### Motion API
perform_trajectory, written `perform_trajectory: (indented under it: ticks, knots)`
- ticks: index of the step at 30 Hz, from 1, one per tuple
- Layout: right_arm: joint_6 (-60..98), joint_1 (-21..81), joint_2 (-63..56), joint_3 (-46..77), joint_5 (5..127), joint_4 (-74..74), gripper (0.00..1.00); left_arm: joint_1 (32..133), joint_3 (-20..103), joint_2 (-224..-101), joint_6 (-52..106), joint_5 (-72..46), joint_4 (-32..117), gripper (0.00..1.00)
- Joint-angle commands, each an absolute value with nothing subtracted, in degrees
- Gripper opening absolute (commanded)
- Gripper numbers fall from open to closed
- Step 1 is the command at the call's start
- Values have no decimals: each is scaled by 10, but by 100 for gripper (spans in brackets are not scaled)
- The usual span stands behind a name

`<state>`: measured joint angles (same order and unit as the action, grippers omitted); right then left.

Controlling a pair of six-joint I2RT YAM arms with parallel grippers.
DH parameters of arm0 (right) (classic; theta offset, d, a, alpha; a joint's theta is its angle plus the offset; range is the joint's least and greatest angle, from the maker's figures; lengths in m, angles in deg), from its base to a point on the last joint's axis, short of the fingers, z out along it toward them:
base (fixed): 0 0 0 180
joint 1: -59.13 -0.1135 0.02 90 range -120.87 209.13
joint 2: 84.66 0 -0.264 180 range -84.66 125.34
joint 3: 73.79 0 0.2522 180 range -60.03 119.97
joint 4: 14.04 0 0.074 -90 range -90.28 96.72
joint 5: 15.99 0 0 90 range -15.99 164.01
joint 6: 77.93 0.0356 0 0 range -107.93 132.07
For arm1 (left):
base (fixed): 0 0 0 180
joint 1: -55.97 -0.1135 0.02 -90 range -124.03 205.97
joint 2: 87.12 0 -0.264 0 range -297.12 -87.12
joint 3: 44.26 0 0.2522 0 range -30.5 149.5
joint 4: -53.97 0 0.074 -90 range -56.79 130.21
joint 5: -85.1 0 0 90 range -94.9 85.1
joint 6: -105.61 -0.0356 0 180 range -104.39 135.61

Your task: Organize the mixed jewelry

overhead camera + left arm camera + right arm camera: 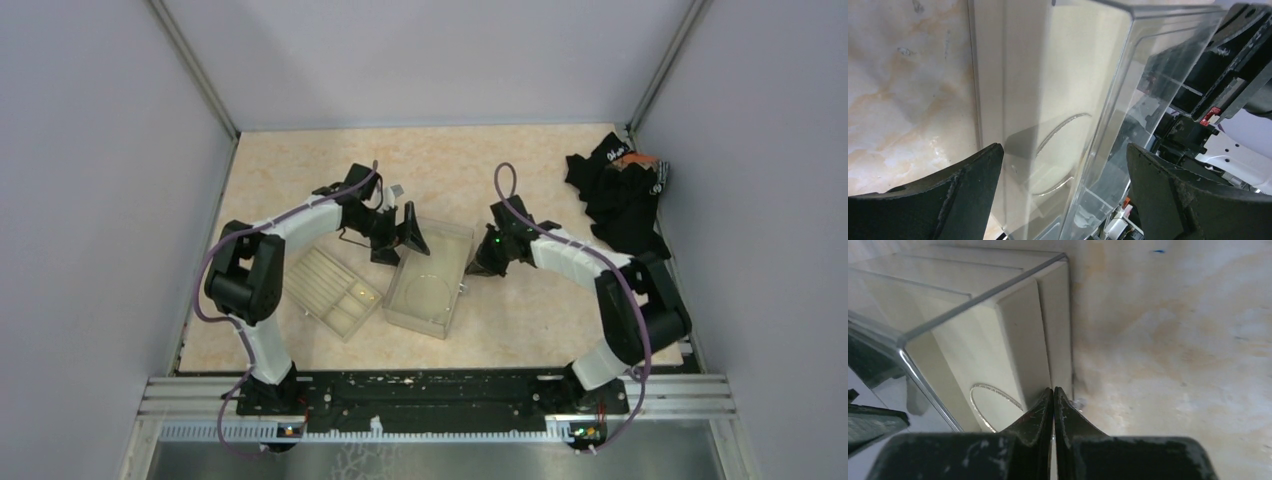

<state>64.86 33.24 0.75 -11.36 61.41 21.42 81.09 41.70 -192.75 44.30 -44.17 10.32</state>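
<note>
A thin silvery loop [428,291] lies flat on the pale floor of a clear-walled box [461,236]. In the right wrist view the loop [993,401] shows just left of my right gripper [1053,390]. That gripper is shut, its tips at the box's [983,295] outer right wall. A tiny sparkling knob on the box's right wall sits beside the right finger; I cannot tell if it touches. My left gripper [1063,170] is open wide, fingers [973,185] either side of the box's [1128,75] far-left end, above the loop [1063,125].
A beige compartmented tray [330,285] sits at an angle left of the clear box. A black cloth heap [620,195] lies at the back right by the wall. Grey walls close in the table on three sides.
</note>
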Motion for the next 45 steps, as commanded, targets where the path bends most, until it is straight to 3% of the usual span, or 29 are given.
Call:
perform_trajectory:
  ticks: [1, 8, 15, 20, 23, 26, 33, 38, 45]
  knots:
    - [655, 311, 64, -42, 552, 145, 0, 818, 401, -1919, 446, -464, 121, 99]
    - [623, 361, 74, -8, 596, 185, 0, 820, 441, -1961, 509, -468, 203, 99]
    - [539, 411, 130, 123, 663, 301, 4, 821, 594, -2087, 573, -509, 284, 99]
    - [514, 446, 90, 129, 701, 354, 14, 817, 779, -2147, 492, -436, 127, 99]
    - [494, 453, 22, 101, 735, 373, 24, 810, 822, -2125, 429, -340, 43, 99]
    - [485, 453, -42, 72, 771, 391, 35, 791, 779, -2044, 398, -256, 17, 99]
    - [492, 453, -134, 21, 783, 406, 46, 697, 534, -1858, 393, -145, -19, 99]
    - [492, 453, -143, 5, 761, 394, 47, 671, 424, -1784, 419, -76, -108, 99]
    - [487, 453, -126, -6, 729, 371, 47, 670, 292, -1650, 519, 20, -119, 99]
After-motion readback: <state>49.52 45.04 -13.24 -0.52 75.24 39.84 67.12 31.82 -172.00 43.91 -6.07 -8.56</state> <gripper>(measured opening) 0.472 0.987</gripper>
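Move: The clear box, holding the necklace tray, has its middle some 5 cm back and 5 cm to the right of the left hand, about 3 cm lower. From the right hand, whose closed fingertips are at the tray fronts, that middle lies around 9 cm to the left and 1 cm back, nearly level. The grooved tray lies apart, about 16 cm left of the left hand, 8 cm back and 7 cm lower. The clear box is shifted over the table between the hands, both sweeping forward and somewhat right, the left about 15 cm, the right 11. Then the right hand backs off right and up, drawing back as its fingers open halfway; the left, still wide open, rises, swings left and back over the grooved tray, and lowers, its fingers tilting to point almost straight down. ##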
